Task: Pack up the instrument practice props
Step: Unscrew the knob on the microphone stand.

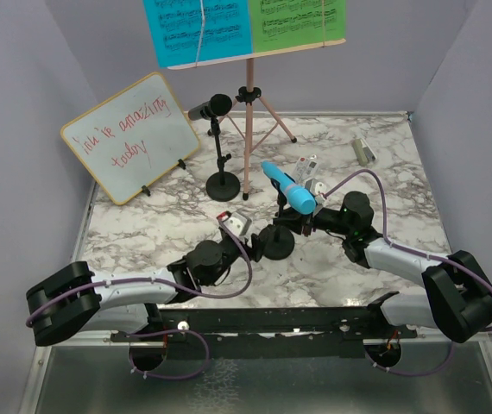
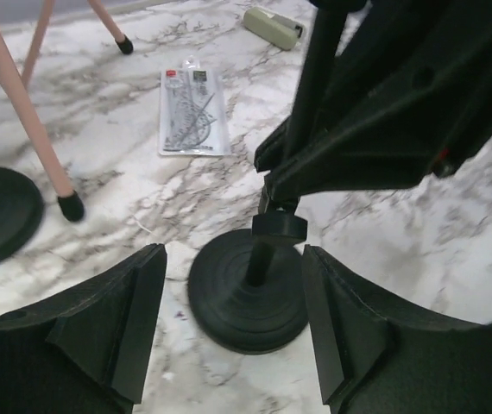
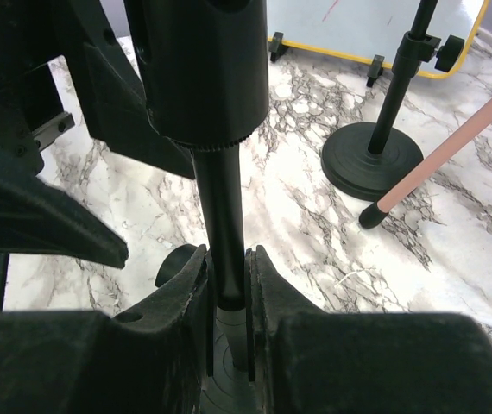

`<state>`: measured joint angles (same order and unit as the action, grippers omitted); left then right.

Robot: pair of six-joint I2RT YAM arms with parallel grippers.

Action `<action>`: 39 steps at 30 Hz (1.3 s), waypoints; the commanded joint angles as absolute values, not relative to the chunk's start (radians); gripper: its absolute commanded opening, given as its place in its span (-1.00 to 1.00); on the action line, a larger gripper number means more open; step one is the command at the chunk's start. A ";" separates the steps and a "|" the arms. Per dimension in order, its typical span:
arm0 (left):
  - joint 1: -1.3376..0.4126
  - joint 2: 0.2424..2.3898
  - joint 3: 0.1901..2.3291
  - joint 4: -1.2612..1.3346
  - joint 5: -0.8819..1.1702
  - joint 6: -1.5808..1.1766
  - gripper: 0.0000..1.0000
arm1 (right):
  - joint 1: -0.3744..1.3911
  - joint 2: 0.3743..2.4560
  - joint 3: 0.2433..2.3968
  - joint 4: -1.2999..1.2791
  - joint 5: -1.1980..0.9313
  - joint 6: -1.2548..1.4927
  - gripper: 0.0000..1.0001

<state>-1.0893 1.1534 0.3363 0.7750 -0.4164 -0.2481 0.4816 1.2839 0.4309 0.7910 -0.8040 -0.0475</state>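
A blue microphone (image 1: 287, 188) sits tilted in the near black mic holder (image 1: 276, 241). My right gripper (image 3: 229, 280) is shut on this holder's pole (image 3: 224, 198), well above the base. My left gripper (image 2: 233, 289) is open, and the holder's round base (image 2: 248, 302) lies on the table just beyond its spread fingers, untouched. A black microphone (image 1: 211, 107) rests in the second mic holder (image 1: 223, 185) further back. Behind it stands the pink tripod music holder (image 1: 248, 129) with a blue music sheet (image 1: 196, 28) and a green one (image 1: 298, 19) on its tray.
A yellow-framed whiteboard (image 1: 129, 138) with red writing leans at the back left. A small grey-green block (image 1: 364, 151) lies at the back right. A clear pack of rulers (image 2: 192, 112) lies flat behind the near holder. Grey walls close in three sides.
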 commanded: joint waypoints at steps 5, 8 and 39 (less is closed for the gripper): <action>-1.197 1.196 0.318 0.918 -0.431 0.483 0.42 | 0.493 1.299 0.423 0.737 -0.813 -0.052 -0.99; -1.236 1.259 0.331 0.974 -0.460 0.615 0.41 | 0.493 1.301 0.423 0.737 -0.813 -0.053 -0.99; -1.285 1.588 0.411 1.284 -0.626 0.728 -0.26 | 0.494 1.296 0.426 0.733 -0.814 -0.051 -0.99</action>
<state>-1.2903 1.6047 0.3973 1.2690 -0.5934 0.8303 0.4835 1.2835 0.4309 0.7902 -0.8036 -0.0536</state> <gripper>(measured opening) 0.404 0.201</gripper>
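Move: The knob on the microphone stand lies some 4 cm to the left gripper's right, about 1 cm ahead and 1 cm lower. The stand's pole rises just past it, about 3 cm ahead and 5 cm right; its round base sits under the pole, some 11 cm below the hand. The nearest tripod foot stands about 18 cm ahead and 3 cm left, down on the table. From the right gripper, the knob is roughly 2 cm back, 1 cm left and slightly lower. Roll the open left gripper about 60 degrees clockwise, seen from behind it, easing back 2 cm as it shifts right and dips. Then bring it forward again, still moving right, to end about 3.5 cm right and slightly lower, fingertips above and below the knob, and start closing them. Keep the right gripper still, holding the pole. ##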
